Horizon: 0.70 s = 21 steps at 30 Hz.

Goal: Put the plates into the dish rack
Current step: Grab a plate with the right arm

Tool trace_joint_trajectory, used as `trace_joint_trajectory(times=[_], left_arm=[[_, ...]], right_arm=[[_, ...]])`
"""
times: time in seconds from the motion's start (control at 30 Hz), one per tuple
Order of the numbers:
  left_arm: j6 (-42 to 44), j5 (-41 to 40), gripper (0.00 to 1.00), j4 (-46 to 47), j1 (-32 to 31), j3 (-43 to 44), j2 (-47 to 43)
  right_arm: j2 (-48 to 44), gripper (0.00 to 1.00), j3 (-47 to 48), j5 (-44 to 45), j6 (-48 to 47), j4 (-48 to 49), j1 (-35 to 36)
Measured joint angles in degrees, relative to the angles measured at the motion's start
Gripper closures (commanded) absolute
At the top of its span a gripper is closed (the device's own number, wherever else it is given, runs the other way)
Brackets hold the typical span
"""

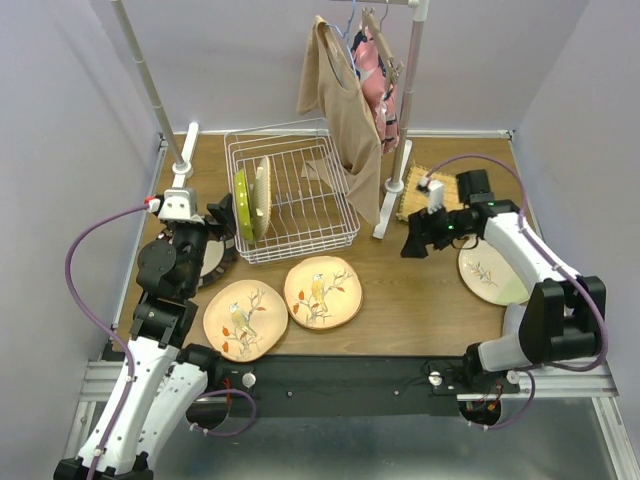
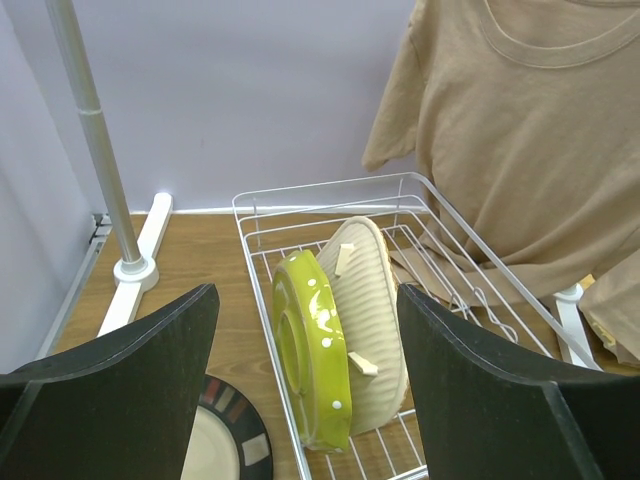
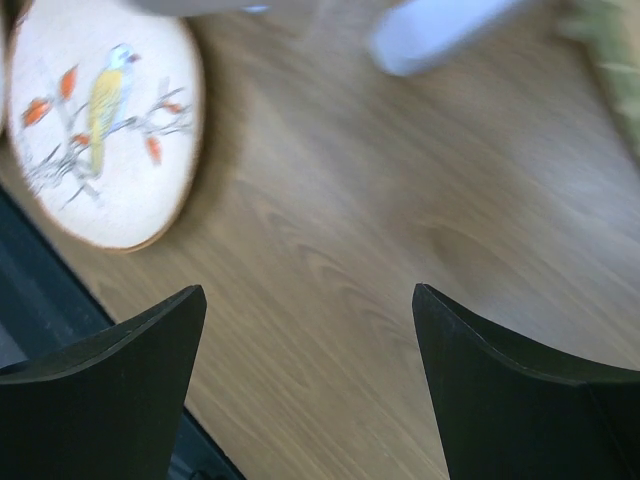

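The white wire dish rack [image 1: 300, 252] stands at the back middle of the table. A lime dotted plate [image 1: 241, 205] and a cream ribbed plate [image 1: 262, 197] stand on edge at its left end; in the left wrist view the lime plate [image 2: 312, 350] leans against the cream one [image 2: 368, 320]. Two peach bird plates [image 1: 245, 319] [image 1: 323, 291] lie flat in front of the rack. A dark-rimmed beige plate [image 1: 215, 262] lies partly under my left arm. My left gripper [image 1: 222, 215] is open, empty, just left of the rack. My right gripper [image 1: 412, 240] hangs open over bare wood, left of a cream-green plate [image 1: 490, 272].
A tall white clothes rail [image 1: 410, 100] straddles the rack, and a tan shirt [image 1: 345, 110] hangs over the rack's right side. A yellow woven piece [image 1: 415, 190] lies to the right of the rail's right foot. A peach bird plate [image 3: 100, 120] shows at the upper left of the right wrist view.
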Motion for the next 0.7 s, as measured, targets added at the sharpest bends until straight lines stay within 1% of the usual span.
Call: trace_joint_trajectory(times=[0.13,0.2,0.3,0.5,0.6,0.7], left_arm=[[0.20,0.57,0.19,0.15,0.00,0.00,0.09],[0.22,0.85,0.19,0.17,0.00,0.00,0.20],[0.31,1.07,0.19,0.20,0.00,0.00,0.31],[0.35,1.18,0.19,0.33,0.00,0.00,0.33],[0.35,1.25,0.19,0.57,0.00,0.00,0.42],[0.37,1.38,0.19,0.66,0.00,0.00,0.83]], right_arm=[[0.26,0.08,0.96,1.77,0.48,0.17,-10.49],[0.74,0.07,1.73,2.84,0.70,0.26,-14.14],[2.32,0.07,3.80,4.90,1.07,0.35,-17.57],[6.73,0.08,8.04,8.85,0.66,1.11,-22.67],[8.04,0.09,8.11,11.19,-2.34,1.22,-23.39],[9.53,0.09,8.11,13.40,-7.72,1.27,-23.34]])
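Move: The square woven plate lies roughly 16 cm ahead of the open right hand, 12 cm to its right and 10 cm below. At about that same depth, the white branch plate is some 31 cm right and 6 cm back, the bird plate about 25 cm left and 14 cm back. From the left hand, the woven plate lies roughly 68 cm right, 12 cm ahead and 32 cm lower. The open right hand swings about 17 cm right and 8 cm forward, turning clockwise, towards the woven plate's near-right corner. ##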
